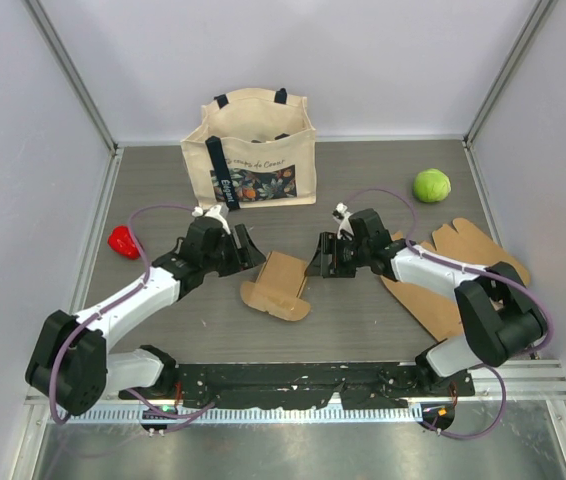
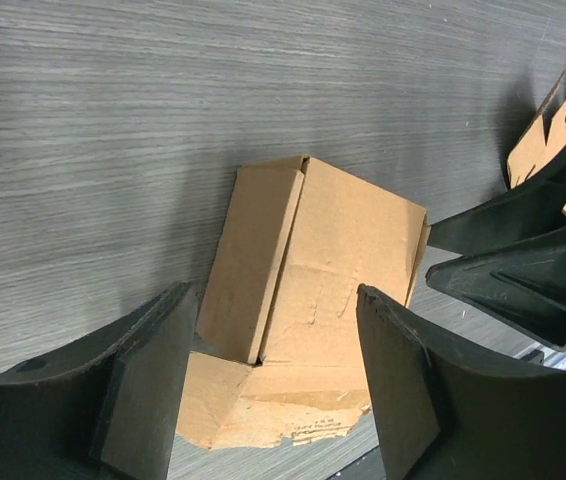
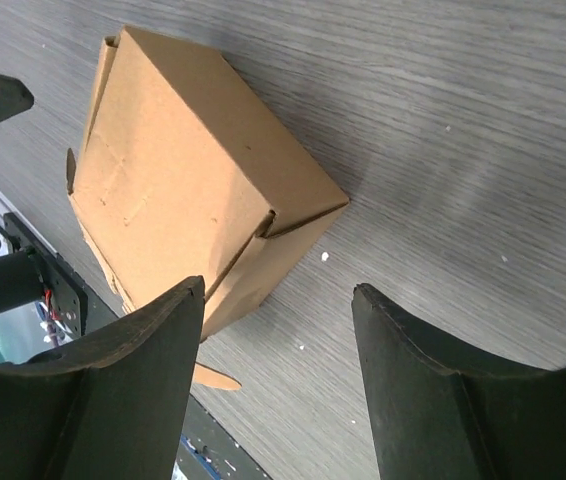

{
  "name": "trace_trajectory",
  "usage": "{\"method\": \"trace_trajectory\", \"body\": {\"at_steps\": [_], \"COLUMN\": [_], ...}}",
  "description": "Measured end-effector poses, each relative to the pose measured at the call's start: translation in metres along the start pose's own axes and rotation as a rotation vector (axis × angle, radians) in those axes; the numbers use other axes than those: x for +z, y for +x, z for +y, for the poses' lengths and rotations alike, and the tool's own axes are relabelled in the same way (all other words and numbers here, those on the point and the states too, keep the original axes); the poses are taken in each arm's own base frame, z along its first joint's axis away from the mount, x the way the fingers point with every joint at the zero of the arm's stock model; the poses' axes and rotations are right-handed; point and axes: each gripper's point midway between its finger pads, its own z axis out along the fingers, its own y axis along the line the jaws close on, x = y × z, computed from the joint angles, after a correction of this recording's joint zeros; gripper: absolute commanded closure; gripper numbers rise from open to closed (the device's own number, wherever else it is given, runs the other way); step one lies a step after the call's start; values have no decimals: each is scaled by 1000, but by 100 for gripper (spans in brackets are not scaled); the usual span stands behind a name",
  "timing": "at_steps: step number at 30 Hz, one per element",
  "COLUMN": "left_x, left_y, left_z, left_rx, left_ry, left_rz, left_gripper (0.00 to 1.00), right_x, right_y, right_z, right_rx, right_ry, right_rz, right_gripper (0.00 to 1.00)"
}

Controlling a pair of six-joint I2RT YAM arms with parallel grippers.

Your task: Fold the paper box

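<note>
The paper box [image 1: 277,284] is brown cardboard, partly folded, lying on the table between the two arms with loose flaps at its near end. My left gripper [image 1: 249,250] hovers at its upper left, open, holding nothing. In the left wrist view the box [image 2: 313,280] lies beyond the gap of that gripper [image 2: 273,292], with a ragged flap toward the camera. My right gripper [image 1: 321,258] is just right of the box, open and apart from it. In the right wrist view the box [image 3: 183,180] sits left of the gripper [image 3: 279,288], whose gap shows table and part of the box's edge and flap.
A cream tote bag [image 1: 253,150] stands at the back. A green ball [image 1: 431,185] lies at the back right and a red object [image 1: 121,241] at the left. Flat cardboard blanks [image 1: 458,270] lie under the right arm. Grey walls enclose the table.
</note>
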Motion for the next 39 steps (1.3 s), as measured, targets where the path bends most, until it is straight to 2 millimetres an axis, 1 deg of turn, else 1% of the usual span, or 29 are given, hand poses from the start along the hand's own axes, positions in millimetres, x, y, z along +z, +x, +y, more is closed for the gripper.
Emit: {"method": "trace_trajectory", "body": {"at_steps": [4, 10, 14, 17, 20, 21, 23, 31, 35, 39], "left_x": [-1, -3, -2, 1, 5, 7, 12, 33, 46, 50], "left_y": [-8, -11, -12, -15, -13, -10, -5, 16, 28, 37], "left_z": [7, 11, 10, 12, 16, 17, 18, 9, 5, -2], "left_rx": [-19, -44, -54, -69, -85, -88, -97, -142, -161, -182], "left_ry": [-2, 12, 35, 45, 55, 60, 75, 197, 248, 293], "left_rz": [-7, 1, 12, 19, 38, 51, 76, 168, 224, 250], "left_gripper": [27, 25, 22, 18, 13, 10, 9, 7, 9, 11], "right_x": [6, 12, 18, 17, 17, 16, 15, 14, 14, 12], "right_y": [0, -8, -4, -2, -5, -6, -7, -9, -8, -8], "right_z": [5, 14, 9, 4, 1, -1, -4, -10, -10, -13], "right_rx": [3, 2, 26, 53, 79, 90, 112, 155, 158, 165], "right_ry": [-45, -103, -106, -112, -135, -143, -158, -220, -237, -239], "right_rz": [4, -21, -10, -8, -17, -21, -24, -8, -4, -5], "right_gripper": [39, 54, 62, 69, 71, 71, 71, 72, 72, 71]}}
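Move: The box body lies about 6 cm to the left hand's right, 4 cm back and some 8 cm lower; its loose end flap is 9 cm back and 5 cm right of that hand. From the right hand the box is about 6 cm left, 2 cm back and 4 cm down, its flap 7 cm back and 8 cm left. The tote bag stands roughly 15 cm ahead of the left hand. Right fingers close on the box's right edge, drawing it right 2 cm; left hand opens, sinking 5 cm rightward. ##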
